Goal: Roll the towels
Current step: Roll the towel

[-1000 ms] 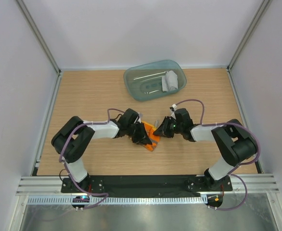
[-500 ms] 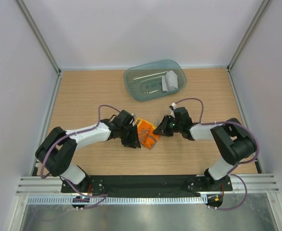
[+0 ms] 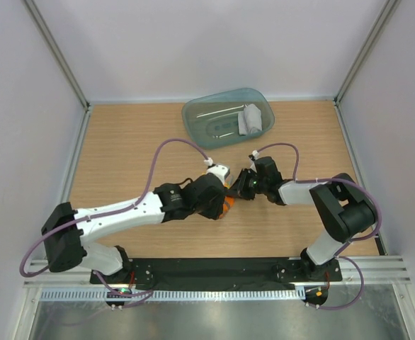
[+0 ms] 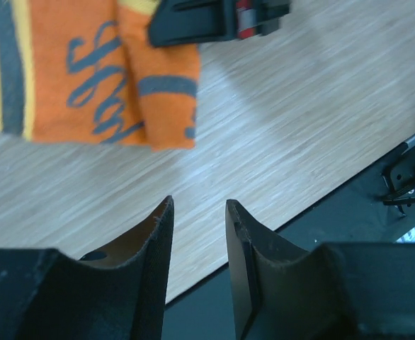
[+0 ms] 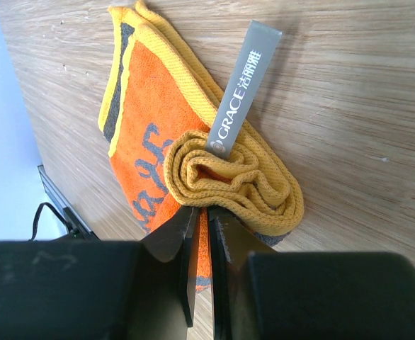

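Note:
The yellow-orange towel (image 5: 158, 134) lies mid-table with grey print facing up. Its end nearest the right gripper is wound into a loose roll (image 5: 236, 180), and a grey label (image 5: 239, 88) sticks out of the roll. My right gripper (image 5: 202, 210) is shut on the orange layer at the foot of the roll. My left gripper (image 4: 199, 205) hovers open just short of the towel's free corner (image 4: 161, 106), with nothing between its fingers. In the top view the left wrist covers most of this towel (image 3: 226, 206). The grey towel (image 3: 250, 119) lies bunched in the tray.
The translucent teal tray (image 3: 200, 124) stands at the back centre on the wooden table. The black base rail (image 3: 214, 269) runs along the near edge. Cage posts and white walls close in the left and right sides.
My left gripper has let go of the towel, opened, drawn back to the left, then swung over the towel. The right gripper has stayed shut on the rolled end.

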You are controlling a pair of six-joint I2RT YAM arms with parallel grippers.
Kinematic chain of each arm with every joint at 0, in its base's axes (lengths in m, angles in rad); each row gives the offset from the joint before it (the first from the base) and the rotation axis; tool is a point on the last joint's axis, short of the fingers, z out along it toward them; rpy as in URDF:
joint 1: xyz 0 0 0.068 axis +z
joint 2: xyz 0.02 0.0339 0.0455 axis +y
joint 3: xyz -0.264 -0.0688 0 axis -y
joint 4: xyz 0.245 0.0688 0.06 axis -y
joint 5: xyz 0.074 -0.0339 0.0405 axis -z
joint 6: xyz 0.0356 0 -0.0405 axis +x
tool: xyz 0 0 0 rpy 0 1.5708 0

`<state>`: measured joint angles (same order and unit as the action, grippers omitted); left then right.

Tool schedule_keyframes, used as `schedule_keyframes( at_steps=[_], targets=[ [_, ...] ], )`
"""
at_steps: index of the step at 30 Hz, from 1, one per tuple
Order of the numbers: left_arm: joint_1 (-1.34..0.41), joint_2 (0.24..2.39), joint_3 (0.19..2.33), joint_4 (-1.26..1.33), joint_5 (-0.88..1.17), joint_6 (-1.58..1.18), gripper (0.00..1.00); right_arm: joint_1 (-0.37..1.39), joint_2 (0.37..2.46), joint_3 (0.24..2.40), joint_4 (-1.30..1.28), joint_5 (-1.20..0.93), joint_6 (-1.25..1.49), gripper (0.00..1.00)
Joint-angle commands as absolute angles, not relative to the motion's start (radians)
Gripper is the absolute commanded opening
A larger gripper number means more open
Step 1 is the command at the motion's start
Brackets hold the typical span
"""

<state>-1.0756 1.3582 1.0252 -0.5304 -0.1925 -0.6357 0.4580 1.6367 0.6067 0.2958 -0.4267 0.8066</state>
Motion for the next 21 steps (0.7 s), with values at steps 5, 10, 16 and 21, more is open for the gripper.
schedule_keyframes(
  at_steps=[5,10,16,21],
  targets=[
    [-1.120,1.578,1.103,-0.322,-0.206,-0.488,0.37,0.465,1.660,0.614,0.176,-0.308,0.741,0.17],
    [-1.120,1.690,1.118,-0.296,-0.232,-0.472,0.38,0.465,1.669,0.614,0.176,-0.310,0.739,0.17],
    [-1.120,1.703,1.057,-0.269,-0.327,-0.483,0.38,0.465,1.684,0.618,0.179,-0.313,0.733,0.17],
    [-1.120,1.691,1.026,-0.267,-0.354,-0.472,0.39,0.465,1.707,0.623,0.186,-0.321,0.733,0.17]
  ],
)
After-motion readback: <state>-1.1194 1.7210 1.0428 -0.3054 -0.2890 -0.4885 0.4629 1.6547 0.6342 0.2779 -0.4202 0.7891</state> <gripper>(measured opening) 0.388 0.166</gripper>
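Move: The near end of the towel's rolled edge lies about 6 cm ahead of the left hand, 4 cm to its right and some 12 cm below. The flat, unrolled part of the towel lies about 10 cm ahead, 2 cm left and 13 cm below; the grey tag about 14 cm ahead, 5 cm right and 11 cm below. That same near end lies about 4 cm back and 2 cm left of the right hand, 1 cm below it. The rolled towel edge stays pinched in the right gripper, which holds still, while the left hand comes down beside its near end: first about 4 cm to the right, then steeply down, some 9 cm in all, easing slightly forward as it slows. Its wrist rolls some 10 degrees, left side rising, and the fingers stay part open; contact can't be made out. ##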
